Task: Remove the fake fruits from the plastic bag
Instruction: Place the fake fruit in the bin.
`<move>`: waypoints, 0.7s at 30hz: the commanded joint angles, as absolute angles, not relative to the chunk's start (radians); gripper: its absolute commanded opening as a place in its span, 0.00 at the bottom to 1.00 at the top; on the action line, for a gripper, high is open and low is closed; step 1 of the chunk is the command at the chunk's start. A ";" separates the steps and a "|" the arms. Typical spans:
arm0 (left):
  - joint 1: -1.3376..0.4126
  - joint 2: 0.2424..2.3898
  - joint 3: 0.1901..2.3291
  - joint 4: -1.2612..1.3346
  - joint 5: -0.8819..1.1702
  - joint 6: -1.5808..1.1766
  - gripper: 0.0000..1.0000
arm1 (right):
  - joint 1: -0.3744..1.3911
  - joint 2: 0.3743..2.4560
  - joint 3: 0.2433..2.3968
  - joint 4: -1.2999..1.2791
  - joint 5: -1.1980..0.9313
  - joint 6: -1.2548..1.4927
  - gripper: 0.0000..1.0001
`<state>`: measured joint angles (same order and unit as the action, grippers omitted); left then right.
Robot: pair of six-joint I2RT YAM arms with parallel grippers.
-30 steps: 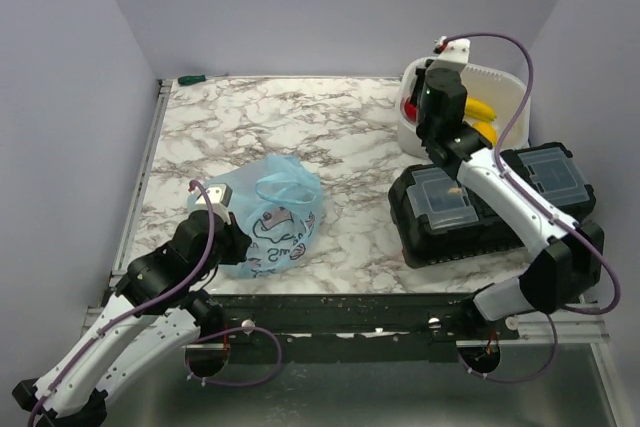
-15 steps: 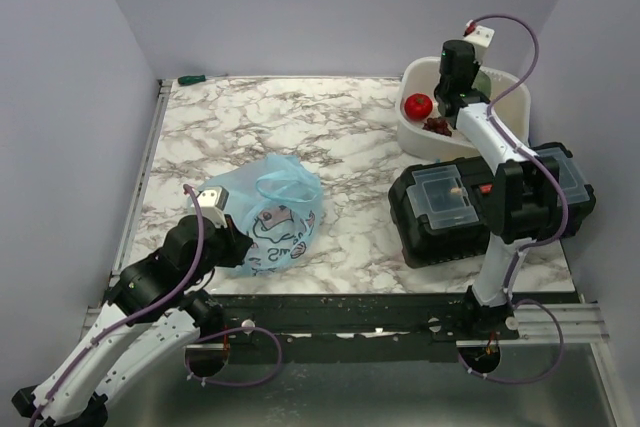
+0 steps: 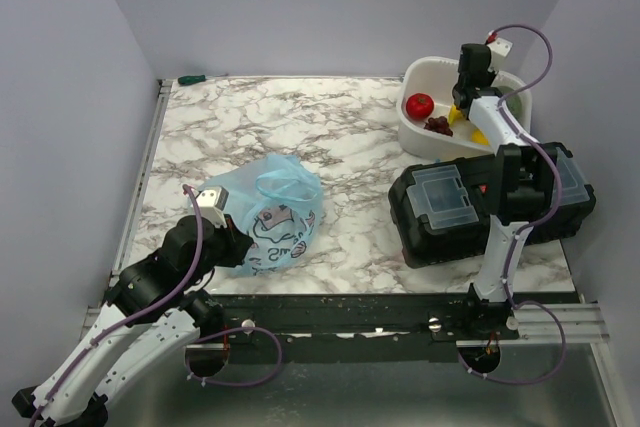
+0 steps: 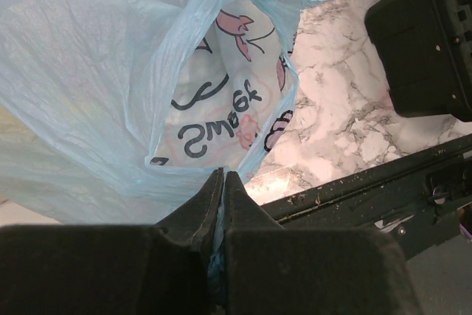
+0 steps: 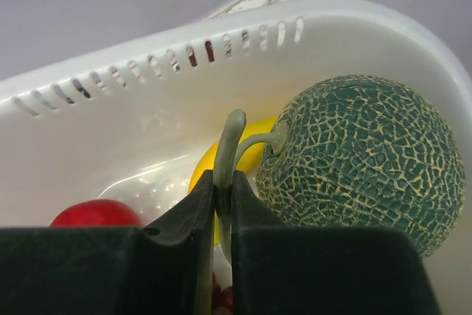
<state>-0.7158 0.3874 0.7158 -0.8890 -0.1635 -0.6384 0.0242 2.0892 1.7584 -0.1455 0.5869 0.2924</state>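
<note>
The light-blue plastic bag (image 3: 278, 209) lies crumpled on the marble table near its front left. My left gripper (image 4: 223, 176) is shut on a fold of the plastic bag (image 4: 110, 94) at its near edge. Over the white tub (image 3: 428, 69), my right gripper (image 5: 223, 182) is shut on the pale stem (image 5: 228, 142) of the green melon (image 5: 361, 160). The melon rests just inside the tub's wall (image 5: 147, 101). A red tomato (image 3: 420, 104), dark grapes (image 3: 437, 126) and a yellow fruit (image 3: 468, 119) lie in the tub. What the bag still holds is hidden.
A black toolbox (image 3: 450, 212) with clear lid panels sits in front of the tub, under the right arm. A green marker (image 3: 190, 78) lies at the table's back left corner. Grey walls close in the table on three sides.
The right arm has come down and to the right over the tub, uncovering the tomato and grapes. The left arm and the bag have barely moved.
</note>
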 commanded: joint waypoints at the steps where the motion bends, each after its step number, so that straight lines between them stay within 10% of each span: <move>1: -0.715 0.396 0.714 -0.874 -0.147 -0.629 0.00 | 0.027 2.124 1.772 -0.187 0.514 0.302 0.13; 13: -0.715 0.414 0.716 -0.882 -0.165 -0.634 0.00 | 0.028 2.107 1.835 -0.261 0.443 0.317 0.58; 21: -0.716 0.407 0.716 -0.884 -0.169 -0.635 0.00 | 0.050 1.929 1.757 -0.272 0.425 0.370 0.67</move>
<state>-0.7155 0.4088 0.7158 -0.8879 -0.1638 -0.6388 0.0345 2.0735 1.7969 -0.2520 0.4496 0.3305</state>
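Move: The melon is already down in the bin at the end of its stem, which the right fingers pinch; its middle lies about 8 cm to their right and some 5 cm below. The banana is roughly 4 cm ahead and 11 cm below, the tomato 5 cm ahead and 11 cm left, and the grapes 2 cm back and 6 cm left, all about as deep. From the left hand, the melon is some 44 cm ahead and 62 cm right, 6 cm lower. The right fingers let go of the melon's stem, spreading from nearly shut to about two-thirds open. The hand first sinks some 2.5 cm into the bin, then comes back up as far, drifting about 3 cm left throughout, away from the melon and towards the tomato's side, with a slight counter-clockwise turn. ##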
